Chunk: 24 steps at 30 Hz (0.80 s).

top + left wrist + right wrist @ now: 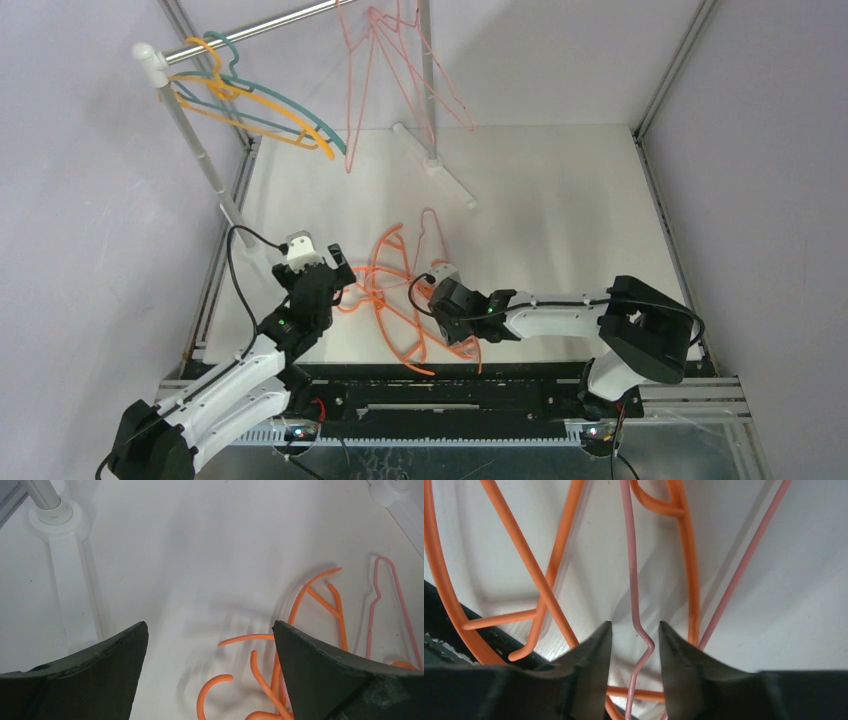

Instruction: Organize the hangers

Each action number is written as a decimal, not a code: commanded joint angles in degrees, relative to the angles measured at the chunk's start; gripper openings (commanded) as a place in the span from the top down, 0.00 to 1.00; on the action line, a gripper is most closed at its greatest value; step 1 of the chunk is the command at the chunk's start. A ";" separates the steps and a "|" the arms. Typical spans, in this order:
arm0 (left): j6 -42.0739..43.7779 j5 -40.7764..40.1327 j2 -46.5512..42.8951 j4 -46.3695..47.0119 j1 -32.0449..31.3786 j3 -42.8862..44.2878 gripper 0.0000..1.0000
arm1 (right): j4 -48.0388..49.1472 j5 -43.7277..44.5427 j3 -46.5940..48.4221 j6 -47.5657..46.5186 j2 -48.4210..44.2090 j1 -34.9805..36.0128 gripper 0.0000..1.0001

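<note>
Several orange hangers lie tangled on the white table near the front, with a pale pink hanger across them. My right gripper is low over this pile. In the right wrist view its fingers straddle the pink hanger's thin wire, narrowed around it with a small gap on each side; orange hangers lie underneath. My left gripper hovers just left of the pile, wide open with nothing between its fingers; orange hooks and the pink hanger lie ahead of it. Teal and yellow-orange hangers and pink hangers hang on the rail.
The silver rail spans the back on white posts; one post's foot crosses the table's middle, the other's base stands at the left. The black front edge runs right below the pile. Grey walls enclose the table.
</note>
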 commanded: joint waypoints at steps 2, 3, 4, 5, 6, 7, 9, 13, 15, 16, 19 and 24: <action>-0.18 -0.50 -0.69 1.81 0.16 1.46 0.01 | 4.22 -3.42 0.18 1.26 1.65 -1.24 0.67; -0.18 -0.51 -0.69 1.80 0.20 1.47 0.01 | 4.40 -4.31 0.14 1.31 1.85 -1.60 0.75; -0.18 -0.60 -0.72 1.76 0.21 1.44 0.00 | 4.50 -4.91 0.17 1.39 1.87 -1.95 0.81; -0.18 -0.64 -0.69 1.72 0.19 1.47 0.01 | 4.54 -5.30 0.20 1.44 1.69 -2.04 0.85; -0.18 -0.70 -0.73 1.72 0.20 1.50 0.01 | 4.41 -5.53 0.14 1.37 1.35 -2.26 0.88; -0.18 -0.68 -0.75 1.72 0.21 1.44 0.01 | 4.29 -5.70 0.15 1.35 0.76 -2.34 0.91; -0.18 -0.71 -0.80 1.72 0.21 1.49 0.01 | 3.96 -6.17 0.13 1.05 -0.97 -2.68 0.95; -0.38 -1.00 -1.08 1.55 0.21 1.40 0.01 | 2.23 -7.72 0.78 0.16 -5.31 -4.02 1.00; -0.41 -1.32 -1.48 1.53 0.21 1.25 0.00 | 2.00 -10.51 0.94 -0.18 -8.40 -5.50 1.00; -0.44 -1.34 -1.71 1.54 0.21 1.18 0.01 | 2.31 -13.02 0.93 -0.52 -10.23 -6.30 1.00; -0.36 -1.51 -2.13 1.41 0.21 1.07 0.00 | 3.64 -20.88 0.94 -0.79 -15.83 -9.39 1.00; -0.40 -1.48 -2.39 1.28 0.21 1.16 0.00 | 4.75 -30.65 0.99 1.09 -23.96 -14.68 1.00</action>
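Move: The notched wire of the pink hanger lies just under and between the right hand's open fingers, about 1 cm ahead, 1 cm left and 1 cm down. An orange hanger's hook lies some 5 cm ahead of that hand, level sideways; the large orange hanger's middle is about 6 cm left, level fore-and-aft. From the left hand the pink wire is roughly 10 cm back, 19 cm right and 11 cm lower. The right fingers close on the pink wire, then lift it about 11 cm, left side rolling up some 25 degrees. ##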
